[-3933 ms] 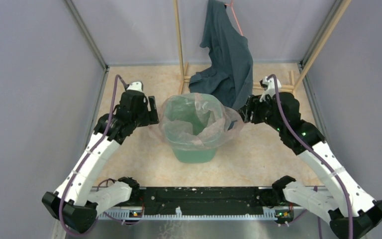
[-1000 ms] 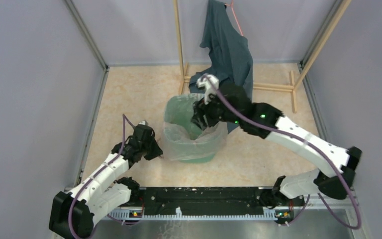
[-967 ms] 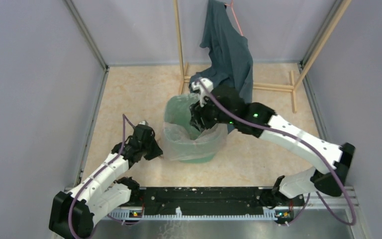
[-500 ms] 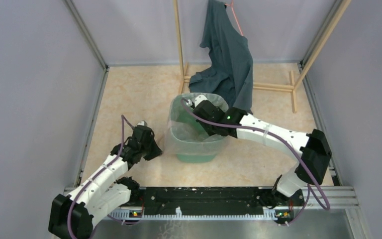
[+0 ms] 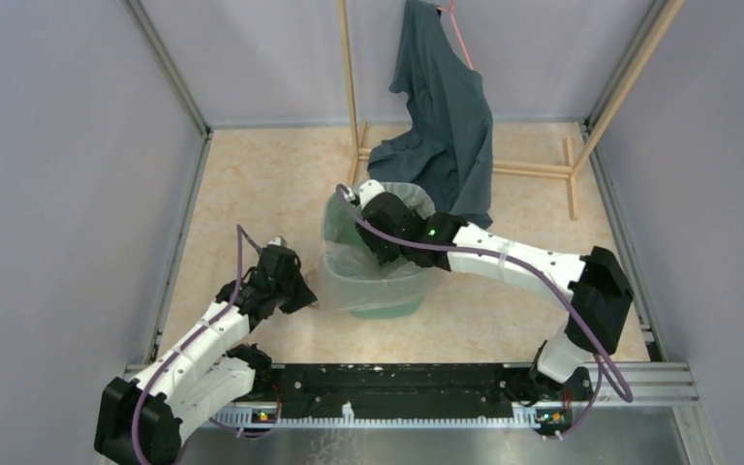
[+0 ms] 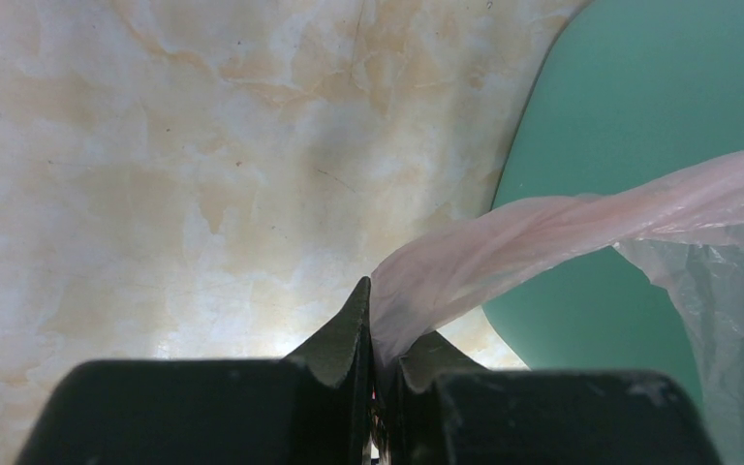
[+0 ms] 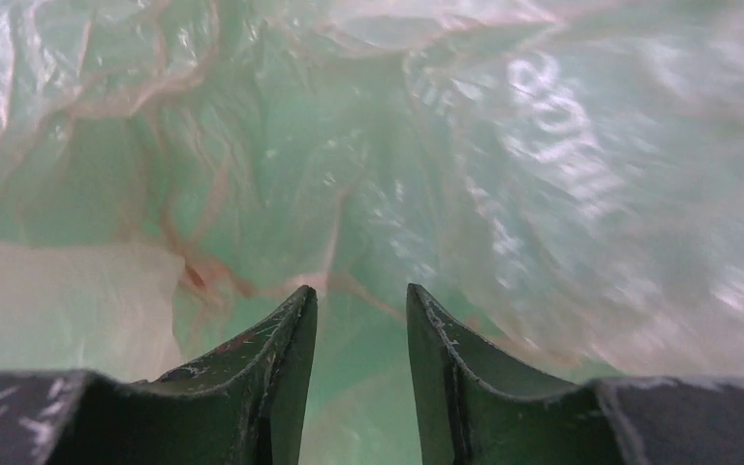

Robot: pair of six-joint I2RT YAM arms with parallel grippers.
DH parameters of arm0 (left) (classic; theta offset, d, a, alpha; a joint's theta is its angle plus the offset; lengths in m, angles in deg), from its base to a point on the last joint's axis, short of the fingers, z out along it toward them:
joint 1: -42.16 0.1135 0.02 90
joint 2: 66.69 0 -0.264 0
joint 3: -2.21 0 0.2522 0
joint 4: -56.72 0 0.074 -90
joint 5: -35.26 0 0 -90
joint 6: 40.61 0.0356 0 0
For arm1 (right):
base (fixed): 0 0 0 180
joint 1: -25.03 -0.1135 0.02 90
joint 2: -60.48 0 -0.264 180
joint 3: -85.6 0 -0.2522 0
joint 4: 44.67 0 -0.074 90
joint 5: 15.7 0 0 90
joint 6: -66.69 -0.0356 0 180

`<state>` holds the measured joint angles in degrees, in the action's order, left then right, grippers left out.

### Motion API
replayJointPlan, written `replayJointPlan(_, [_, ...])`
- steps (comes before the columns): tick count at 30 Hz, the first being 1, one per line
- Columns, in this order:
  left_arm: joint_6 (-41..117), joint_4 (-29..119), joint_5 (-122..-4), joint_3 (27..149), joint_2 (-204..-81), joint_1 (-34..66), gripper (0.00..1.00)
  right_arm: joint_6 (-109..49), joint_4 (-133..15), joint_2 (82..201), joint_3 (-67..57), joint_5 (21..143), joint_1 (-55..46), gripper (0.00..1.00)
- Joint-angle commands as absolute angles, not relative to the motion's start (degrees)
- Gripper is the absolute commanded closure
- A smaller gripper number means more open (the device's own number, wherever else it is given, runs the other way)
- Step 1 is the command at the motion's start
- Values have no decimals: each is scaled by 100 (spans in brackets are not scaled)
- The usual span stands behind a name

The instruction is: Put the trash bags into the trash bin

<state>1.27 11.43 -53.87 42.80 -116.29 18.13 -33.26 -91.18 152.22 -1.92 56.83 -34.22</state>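
Observation:
The mint-green trash bin point(image 5: 387, 304) stands mid-floor, lined with the thin pale pink trash bag point(image 5: 333, 279), whose edge hangs over the rim. Low at the bin's left side, my left gripper point(image 5: 302, 295) is shut on a stretched strand of the bag point(image 6: 542, 221), and the bin wall point(image 6: 639, 116) shows just right of it. My right arm's wrist point(image 5: 392, 225) dips into the bin's mouth, its fingers hidden in the top view. In the right wrist view, the right gripper point(image 7: 360, 302) is open inside the bin, facing crinkled bag film point(image 7: 542, 145), with nothing between its fingers.
A dark teal-grey cloth garment point(image 5: 446, 116) hangs from a wooden frame point(image 5: 349, 77) right behind the bin, its lower end close to the rim. Grey walls close the cell on three sides. A black rail point(image 5: 397, 387) runs along the near edge.
My right arm has dropped from above the rim down into the bin and shifted left. The bag's film now lies closer against the bin. The left gripper has moved lower and shut on the bag.

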Motion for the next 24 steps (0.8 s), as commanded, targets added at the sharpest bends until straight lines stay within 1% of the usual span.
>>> replayJointPlan(1, [87, 1198, -5408, 4249, -11498, 1834, 89, -3650, -7876, 15641, -563, 5952, -3458, 60])
replayJointPlan(5, [100, 1239, -5431, 4296, -11529, 1834, 89, -3974, -6776, 16007, -838, 6428, -3457, 58])
replayJointPlan(7, [112, 1229, -5444, 4353, -11584, 1834, 89, -4130, -6527, 16178, -847, 6546, -3459, 58])
replayJointPlan(10, [106, 1194, -5442, 4405, -11604, 1834, 89, -4250, -6387, 16142, -869, 6387, -3452, 58])
replayJointPlan(13, [108, 1191, -5432, 4393, -11553, 1834, 89, -4154, -6683, 15803, -741, 6255, -3461, 57])
replayJointPlan(15, [114, 1193, -5386, 4375, -11524, 1834, 88, -4037, -7246, 15542, -501, 6157, -3458, 51])
replayJointPlan(17, [130, 1221, -5350, 4358, -11527, 1834, 88, -3833, -7854, 15328, -361, 5954, -3456, 49])
replayJointPlan(20, [128, 1272, -5346, 4329, -11576, 1834, 88, -3551, -7884, 14854, -1044, 5688, -3437, 42])
replayJointPlan(22, [134, 1347, -5371, 4271, -11590, 1834, 88, -3442, -7833, 14646, -1478, 5834, -3397, 40])
replayJointPlan(24, [135, 1412, -5396, 4217, -11598, 1834, 88, -3491, -7799, 14647, -1623, 5969, -3395, 38])
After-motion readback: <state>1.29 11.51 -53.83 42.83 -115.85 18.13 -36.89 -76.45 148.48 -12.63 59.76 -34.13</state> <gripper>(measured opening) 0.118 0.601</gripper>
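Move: Inside the lined trash bin, the right hand has the middle of the trash bag about 4 cm below it and only 1 cm back, level with it sideways; the bin wraps that same middle. The teal cloth's lower part lies some 22 cm ahead and 9 cm to the right. From the left hand, which already pinches a twisted end of the bag, the bag's middle lies 4 cm ahead, 15 cm to the right and 8 cm up. Dipping deeper into the bagged bin, the half-open right hand thrusts about 8 cm down and 6 cm towards the bin's left side, then reverses up and right nearly to where it began, its fingers spreading wider on the way out. The wrist rolls some 10 degrees, swinging the fingertips leftward. The left hand stays put and keeps its pinch on the bag's twisted end. ##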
